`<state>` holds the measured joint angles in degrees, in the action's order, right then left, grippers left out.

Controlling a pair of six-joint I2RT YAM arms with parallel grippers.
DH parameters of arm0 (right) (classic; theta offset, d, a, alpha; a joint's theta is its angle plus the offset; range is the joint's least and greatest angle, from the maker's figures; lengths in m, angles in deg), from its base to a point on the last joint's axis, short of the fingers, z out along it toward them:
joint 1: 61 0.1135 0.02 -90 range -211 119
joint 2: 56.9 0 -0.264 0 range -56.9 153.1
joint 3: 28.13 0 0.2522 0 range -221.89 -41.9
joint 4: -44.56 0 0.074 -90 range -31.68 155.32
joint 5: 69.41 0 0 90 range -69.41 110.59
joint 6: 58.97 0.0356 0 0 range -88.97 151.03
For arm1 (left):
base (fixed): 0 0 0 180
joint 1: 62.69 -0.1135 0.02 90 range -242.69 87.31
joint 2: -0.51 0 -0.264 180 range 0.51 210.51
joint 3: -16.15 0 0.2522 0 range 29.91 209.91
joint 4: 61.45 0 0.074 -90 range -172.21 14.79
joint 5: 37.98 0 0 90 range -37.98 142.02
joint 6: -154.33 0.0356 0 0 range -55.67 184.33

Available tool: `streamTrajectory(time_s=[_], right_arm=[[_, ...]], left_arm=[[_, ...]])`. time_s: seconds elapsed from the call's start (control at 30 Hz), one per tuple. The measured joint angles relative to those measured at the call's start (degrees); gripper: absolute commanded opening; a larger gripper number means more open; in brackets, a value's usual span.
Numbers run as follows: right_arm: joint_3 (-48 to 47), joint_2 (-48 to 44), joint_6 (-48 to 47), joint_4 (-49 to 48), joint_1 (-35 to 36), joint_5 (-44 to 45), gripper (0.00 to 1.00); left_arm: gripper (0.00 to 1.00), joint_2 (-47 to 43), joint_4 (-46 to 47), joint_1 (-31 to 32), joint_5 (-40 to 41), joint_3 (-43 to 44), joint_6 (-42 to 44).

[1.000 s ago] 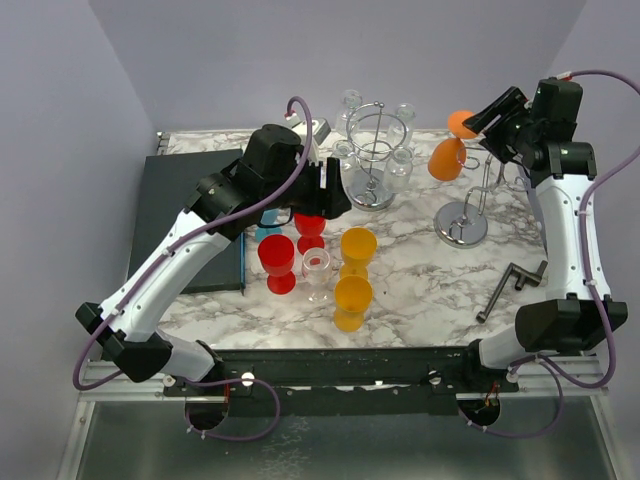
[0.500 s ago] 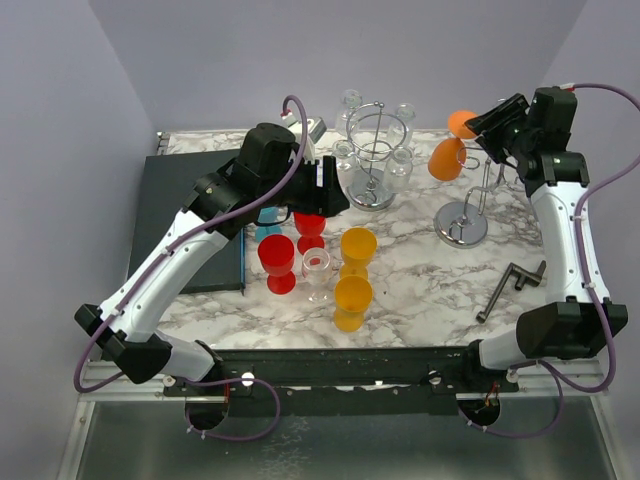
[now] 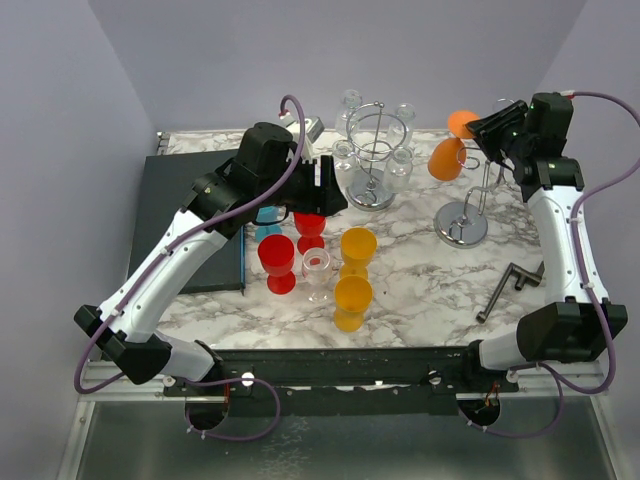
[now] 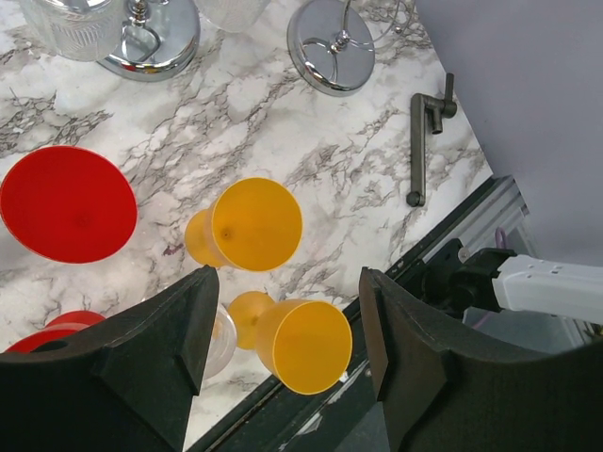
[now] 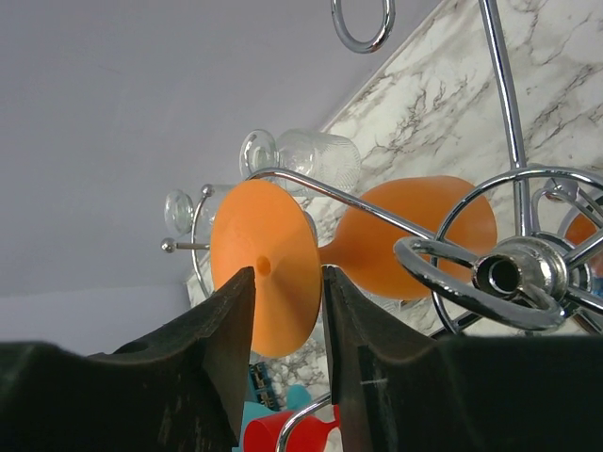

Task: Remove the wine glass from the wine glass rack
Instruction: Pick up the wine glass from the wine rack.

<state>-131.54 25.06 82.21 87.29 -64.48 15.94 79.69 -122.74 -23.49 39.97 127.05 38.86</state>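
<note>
An orange wine glass [image 3: 444,160] hangs upside-down on the chrome wine glass rack [image 3: 461,222] at the back right. In the right wrist view its bowl [image 5: 424,226] lies behind the rack's hub [image 5: 513,273], with the round foot nearer the camera. My right gripper [image 3: 478,125] [image 5: 288,275] has its jaws narrowed on either side of that foot, a gap still showing. My left gripper [image 3: 325,190] [image 4: 287,282] hovers open over the cups at mid-table, holding nothing.
A second chrome stand with clear glasses [image 3: 375,160] is at the back centre. Red cups [image 3: 277,255], yellow cups [image 3: 358,245] and a small clear glass [image 3: 317,265] stand mid-table. A dark crank handle [image 3: 510,285] lies at the right, a dark mat [image 3: 190,210] at the left.
My right gripper's jaws have drawn closer together round the orange glass's foot, and the arm shifted slightly. The left arm has barely moved.
</note>
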Motion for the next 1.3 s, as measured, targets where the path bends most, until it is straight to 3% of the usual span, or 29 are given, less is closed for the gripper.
streamTrajectory(time_s=[0.83,1.3], right_arm=[[1.64,-1.75,3.8,-3.8,0.0,0.0,0.01],[1.66,-2.38,5.62,-6.47,0.0,-0.04,0.0]], left_arm=[[0.66,-0.33,0.37,-1.6,-1.07,-0.55,0.02],[0.66,-0.57,0.76,-2.03,-1.92,-0.57,0.0]])
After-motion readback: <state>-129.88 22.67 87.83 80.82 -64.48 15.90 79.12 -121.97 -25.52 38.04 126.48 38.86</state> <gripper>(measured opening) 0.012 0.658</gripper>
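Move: The orange wine glass hangs foot-up on the rack by the right hand. Its foot is just beyond the half-open fingertips, its middle about 2 cm ahead, 2 cm left and 8 cm below that hand. The rack's pole stands some 5 cm back and 1 cm right, and the rack of clear glasses about 7 cm ahead and 22 cm left, both with middles some 20 cm lower. From the left hand the orange glass is roughly 18 cm ahead, 31 cm right and 8 cm below. The right fingers shut on the near edge of the orange glass's foot and pinch it, the hand staying almost in place while they close. Just before they are fully shut it starts rising, about 3 cm in all, lifting the foot away from the table, the fingertips tipping up some 5 to 10 degrees. ##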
